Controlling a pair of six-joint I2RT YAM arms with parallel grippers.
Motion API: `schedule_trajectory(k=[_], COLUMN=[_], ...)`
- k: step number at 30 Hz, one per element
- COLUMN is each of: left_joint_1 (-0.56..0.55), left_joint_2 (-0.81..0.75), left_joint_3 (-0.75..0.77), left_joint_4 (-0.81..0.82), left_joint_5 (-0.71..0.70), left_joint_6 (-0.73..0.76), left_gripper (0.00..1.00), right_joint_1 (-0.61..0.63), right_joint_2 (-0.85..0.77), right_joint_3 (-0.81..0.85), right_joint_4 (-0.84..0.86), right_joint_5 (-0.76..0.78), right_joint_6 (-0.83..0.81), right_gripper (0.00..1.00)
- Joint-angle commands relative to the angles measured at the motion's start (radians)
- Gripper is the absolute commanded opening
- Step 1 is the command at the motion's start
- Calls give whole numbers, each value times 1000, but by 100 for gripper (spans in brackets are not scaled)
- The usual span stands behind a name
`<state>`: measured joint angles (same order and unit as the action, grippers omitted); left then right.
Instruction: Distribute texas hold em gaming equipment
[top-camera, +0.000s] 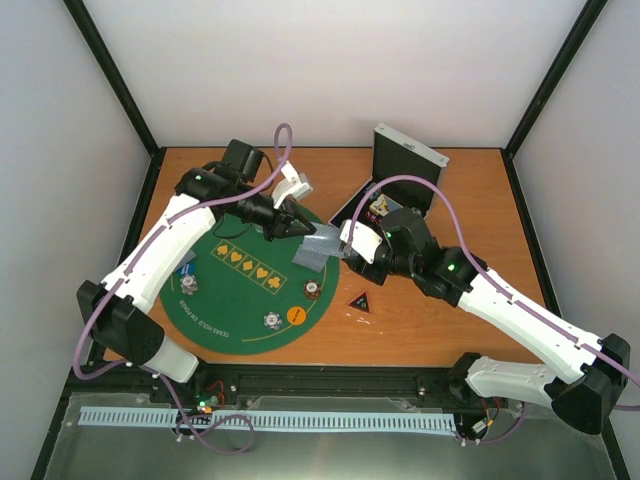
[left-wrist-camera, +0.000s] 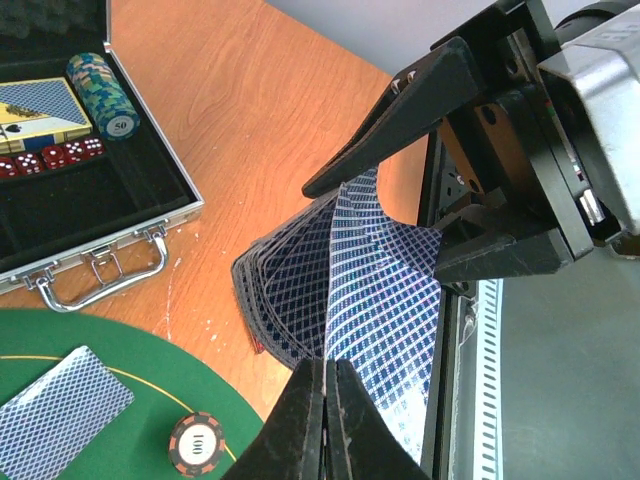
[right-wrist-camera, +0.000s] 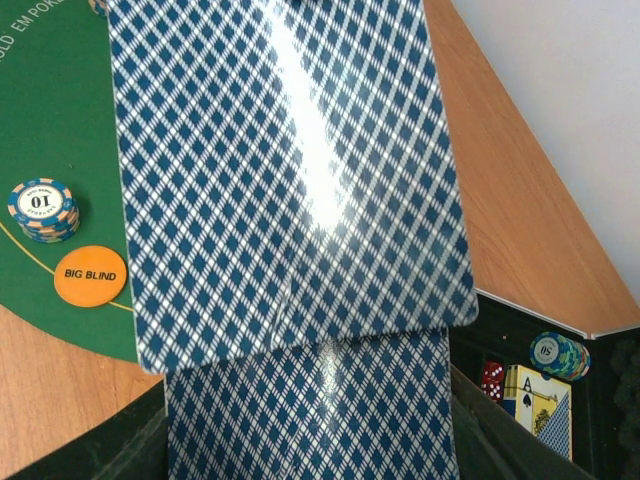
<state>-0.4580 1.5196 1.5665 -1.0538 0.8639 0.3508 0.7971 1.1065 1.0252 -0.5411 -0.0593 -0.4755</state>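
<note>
My left gripper is shut on the edge of one grey-blue-backed playing card, which bends up off the deck. That deck sits between the black fingers of my right gripper, which is part open above the mat's right edge. In the top view the two grippers meet at the cards. Another card lies face down on the mat. Chips, a blue chip stack, the orange BIG BLIND disc and the black triangular marker lie nearby.
The round green felt mat covers the table's left middle. The open silver case stands at the back right, with a chip stack, red dice and a card box inside. More blue chips lie at the mat's left edge.
</note>
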Motion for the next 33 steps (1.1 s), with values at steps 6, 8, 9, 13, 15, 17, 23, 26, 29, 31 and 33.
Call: schedule_trajectory(k=[6,8,9,13,15,17,23,26,29,31,33], left_joint_1=[83,94,100,140,184,274,545,688,849,954,1040], left_joint_2=[-65,-77,-80,-90,-94,-98,-142,-153,-149,-130,-102], left_joint_3=[65,67,67,81,94,100,-27,-106,-204,-265,-326], left_joint_4=[-36,-36,-37,-36,-28,-16,18,11,41,83,143], left_joint_5=[6,6,6,-2,-19,-25,-25,-39,-54,-55,-67], left_joint_6=[43,44,44,36,17,-6,-47,-51,-46,-40,-31], left_gripper=[1,1,1,1,1,1,1,1,1,1,1], right_joint_1=[-6,-7,-7,-7,-7,-6,-6,-7,-7,-6,-6], right_joint_2=[-12,-10,-10,-8,-9,-12,-28,-33,-42,-45,-52], right_joint_3=[-8,-9,-8,-8,-8,-9,-36,-56,-78,-80,-73], right_joint_4=[37,38,40,41,40,38,64,81,105,109,103], right_joint_5=[12,11,10,8,7,6,-6,-15,-30,-42,-55], right_joint_6=[-8,-9,-9,-9,-9,-9,-17,-25,-35,-34,-31], right_gripper=[52,52,52,52,52,52,52,52,52,52,52])
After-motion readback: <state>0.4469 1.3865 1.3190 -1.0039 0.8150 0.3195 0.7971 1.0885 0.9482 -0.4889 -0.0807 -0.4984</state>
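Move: The left hand holds a card at the deck in the right hand. Its destination appears to be the card already dealt on the mat's left, some 33 cm left of this hand, 8 ahead and 28 below. The left chip stack sits 30 cm left and about 1 ahead of the hand, the printed card boxes 16 left and 7 ahead, both at table height. From the right hand, that dealt card lies about 41 cm left, 9 ahead and 24 down. Leftward goes the left hand with its pinched card, first easing up and away from the deck, then sweeping fast across the mat towards the left player's card, about 29 cm left and 8 forward, dipping past its starting height near the end. Its wrist swings some 55 degrees counter-clockwise, with the fingers staying shut. The right hand keeps its grip on the deck and sinks 2 cm. ##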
